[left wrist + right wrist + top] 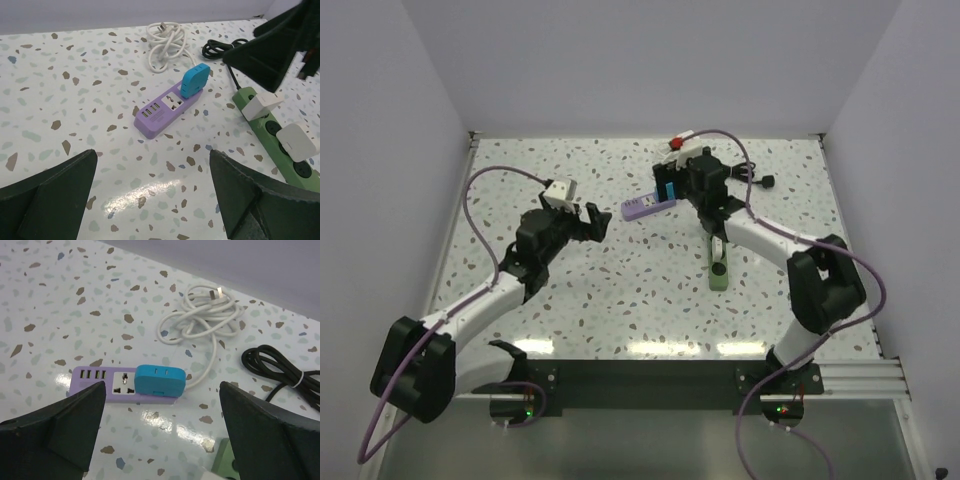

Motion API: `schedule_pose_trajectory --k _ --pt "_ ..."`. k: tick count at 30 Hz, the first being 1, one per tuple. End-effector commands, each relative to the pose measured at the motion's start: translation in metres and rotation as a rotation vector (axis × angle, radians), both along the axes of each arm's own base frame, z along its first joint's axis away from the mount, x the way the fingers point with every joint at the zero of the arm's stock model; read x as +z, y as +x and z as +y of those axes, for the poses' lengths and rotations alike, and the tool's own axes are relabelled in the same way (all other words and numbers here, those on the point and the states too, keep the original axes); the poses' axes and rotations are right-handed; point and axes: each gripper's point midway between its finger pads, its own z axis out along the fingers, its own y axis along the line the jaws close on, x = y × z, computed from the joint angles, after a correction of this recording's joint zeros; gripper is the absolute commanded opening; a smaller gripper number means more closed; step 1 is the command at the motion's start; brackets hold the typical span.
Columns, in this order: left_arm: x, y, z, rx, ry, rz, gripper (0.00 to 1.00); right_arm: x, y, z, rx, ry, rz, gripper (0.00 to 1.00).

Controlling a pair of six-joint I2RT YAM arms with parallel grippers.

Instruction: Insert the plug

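Note:
The blue plug (160,381) sits in the end socket of the purple power strip (97,380), whose white cable (200,320) lies coiled behind it. My right gripper (162,387) is open, its fingers standing wide to either side of the plug without touching it. In the top view the right gripper (678,185) hovers right over the plug (669,191) and strip (642,208). My left gripper (153,155) is open and empty, apart from the strip (160,117), to the left of it, and also shows in the top view as the left gripper (592,222).
A green power strip (272,135) with two white adapters (262,104) plugged in lies to the right of the purple one. A black cable (280,370) is bundled at the back right. White walls enclose the speckled table (570,290).

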Motion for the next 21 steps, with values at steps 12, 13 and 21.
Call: schedule_pose_trajectory --k 12,13,21 --pt "0.021 0.005 0.044 0.245 -0.023 -0.022 1.0 0.024 -0.079 -0.14 -0.445 0.164 -0.094 0.98" --pt "0.021 0.005 0.044 0.249 -0.024 -0.022 1.0 0.024 -0.083 -0.147 -0.465 0.176 -0.098 0.98" --pt "0.019 0.004 0.05 0.277 -0.017 -0.025 1.0 0.032 -0.119 -0.2 -0.632 0.244 -0.17 0.98"
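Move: The blue plug is in the purple strip, about 4 cm ahead, 1 cm left and 10 cm below my right hand, which is empty and clear of it. The purple strip's middle is roughly 1 cm ahead and 5 cm left. The green strip's middle lies some 11 cm back and 12 cm right, its nearer white plug 3 cm back and 9 cm right. From my left hand the blue plug is about 16 cm ahead and 18 cm right. I carry my open, empty right hand away from the blue plug, sweeping right and back over the green strip to its far side, roughly 18 cm right and 11 cm back at nearly level height, while the wrist swings some 30 degrees clockwise. Meanwhile my open left hand eases about 4 cm left, turning slightly counter-clockwise. ##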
